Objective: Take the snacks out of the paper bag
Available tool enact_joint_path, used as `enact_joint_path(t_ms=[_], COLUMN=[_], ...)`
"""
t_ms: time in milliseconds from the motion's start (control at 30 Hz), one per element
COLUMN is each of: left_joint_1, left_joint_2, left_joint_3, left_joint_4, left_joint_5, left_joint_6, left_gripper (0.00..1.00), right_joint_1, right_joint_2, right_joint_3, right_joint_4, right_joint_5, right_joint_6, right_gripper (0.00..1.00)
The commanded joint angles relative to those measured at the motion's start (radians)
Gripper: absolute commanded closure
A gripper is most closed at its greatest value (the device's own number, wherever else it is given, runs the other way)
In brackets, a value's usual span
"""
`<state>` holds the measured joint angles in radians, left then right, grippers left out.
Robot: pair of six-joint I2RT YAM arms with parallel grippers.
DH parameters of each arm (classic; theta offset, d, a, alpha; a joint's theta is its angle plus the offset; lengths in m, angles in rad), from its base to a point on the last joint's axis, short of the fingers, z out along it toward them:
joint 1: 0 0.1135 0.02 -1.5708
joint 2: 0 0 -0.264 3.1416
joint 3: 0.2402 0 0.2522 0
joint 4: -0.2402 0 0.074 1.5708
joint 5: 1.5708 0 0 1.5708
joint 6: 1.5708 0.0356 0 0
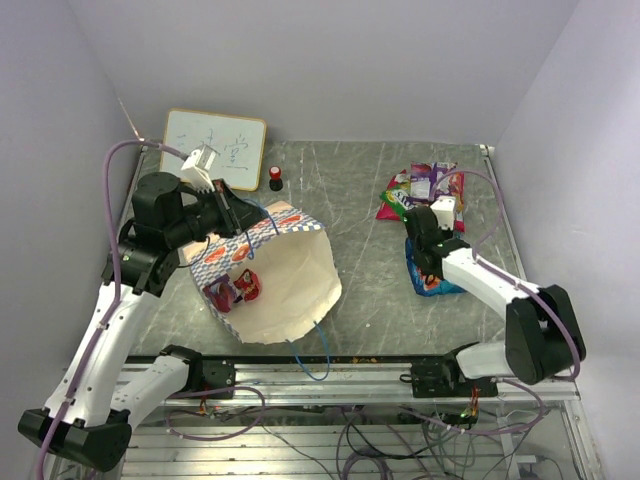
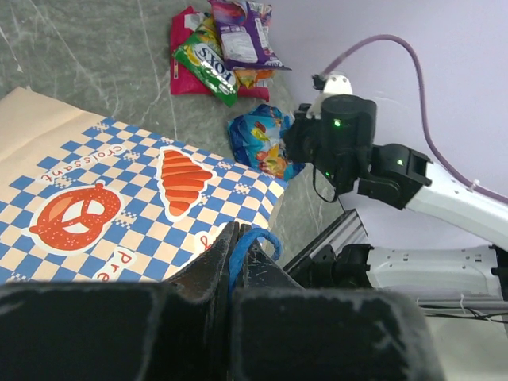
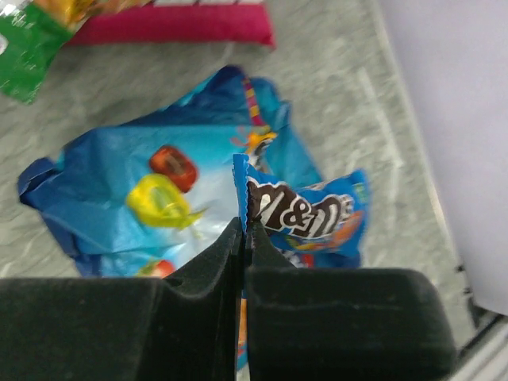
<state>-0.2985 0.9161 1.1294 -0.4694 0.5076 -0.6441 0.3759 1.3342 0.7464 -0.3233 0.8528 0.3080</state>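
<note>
The paper bag [image 1: 290, 275] lies tipped on the table with its mouth open, and a red-pink snack packet [image 1: 236, 288] shows inside. My left gripper [image 1: 258, 215] is shut on the bag's blue cord handle [image 2: 252, 240], above the checkered band [image 2: 119, 198]. My right gripper [image 3: 246, 226] is shut on the edge of a small blue M&M's packet [image 3: 309, 214], just over a larger blue packet [image 3: 135, 190] at the right [image 1: 437, 283]. More snacks [image 1: 425, 184], red, green and purple, lie piled behind it.
A framed whiteboard [image 1: 215, 148] leans at the back left with a small red-and-black knob [image 1: 275, 179] beside it. Walls close in the left, back and right. A metal rail with cables [image 1: 330, 375] runs along the near edge. A second blue cord [image 1: 312, 355] trails toward the rail.
</note>
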Motion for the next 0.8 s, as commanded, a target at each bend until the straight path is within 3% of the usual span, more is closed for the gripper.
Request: enact_joint_path(t_ms=[0, 33, 133, 167, 233, 367, 533, 600, 767], left_joint_1=[-0.008, -0.008, -0.007, -0.008, -0.008, -0.008, -0.008, -0.009, -0.023], left_joint_2=[-0.020, -0.014, 0.010, 0.012, 0.010, 0.005, -0.024, -0.035, -0.040], left_joint_3=[-0.027, -0.024, 0.016, 0.024, 0.028, 0.029, 0.010, -0.017, -0.047], left_joint_4=[0.018, 0.010, -0.031, -0.041, -0.050, -0.064, -0.128, -0.129, -0.111], left_joint_5=[0.053, 0.062, 0.088, 0.087, 0.080, 0.101, 0.080, 0.074, 0.072], left_joint_6=[-0.006, -0.009, 0.015, 0.023, 0.033, 0.032, 0.057, 0.055, 0.027], left_gripper=[0.93, 0.93, 0.93, 0.93, 0.93, 0.93, 0.93, 0.93, 0.93], right_joint_1=[-0.003, -0.003, -0.003, -0.003, -0.003, -0.004, 0.019, 0.076, 0.334], right_joint_2=[0.056, 0.063, 0.045, 0.026, -0.025, -0.128, -0.193, -0.229, -0.291], right_joint_3=[0.039, 0.048, 0.069, 0.073, 0.094, 0.150, 0.157, 0.136, 0.124], right_joint_4=[-0.021, -0.032, -0.048, -0.047, -0.067, -0.154, -0.203, -0.196, -0.153], right_joint_5=[-0.204, -0.233, -0.288, -0.307, -0.332, -0.351, -0.550, -0.579, -0.487], right_joint_6=[0.202, 0.220, 0.218, 0.192, 0.156, 0.141, 0.284, 0.351, 0.406], right_gripper=[1.00, 0.91, 0.47, 0.37, 0.29, 0.24, 0.24, 0.24, 0.24])
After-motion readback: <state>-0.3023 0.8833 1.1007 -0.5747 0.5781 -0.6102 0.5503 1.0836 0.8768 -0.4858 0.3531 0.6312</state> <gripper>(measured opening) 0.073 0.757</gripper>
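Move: Still in the right hand's closed fingers is a small dark-blue snack packet. The blue snack bag it is taken to has its middle about 4 cm back, 3 cm left and 8 cm below. From this hand the pink snack bag lies some 10 cm ahead and 6 cm left, the green packet 8 cm ahead and 11 cm left. The paper bag stands about 40 cm left and 6 cm back. From the left hand the blue snack bag lies roughly 37 cm right, 3 cm ahead, 35 cm below. Down and a little left, about 3 cm each, the right hand lowers the held packet towards the blue snack bag and opens wide to let go. It then rises some 10 cm and swings left, ending about 14 cm left of its start, rolling its left side up some 40 degrees towards the paper bag. The left hand keeps the bag's blue handle and eases back and down by 2–3 cm. ##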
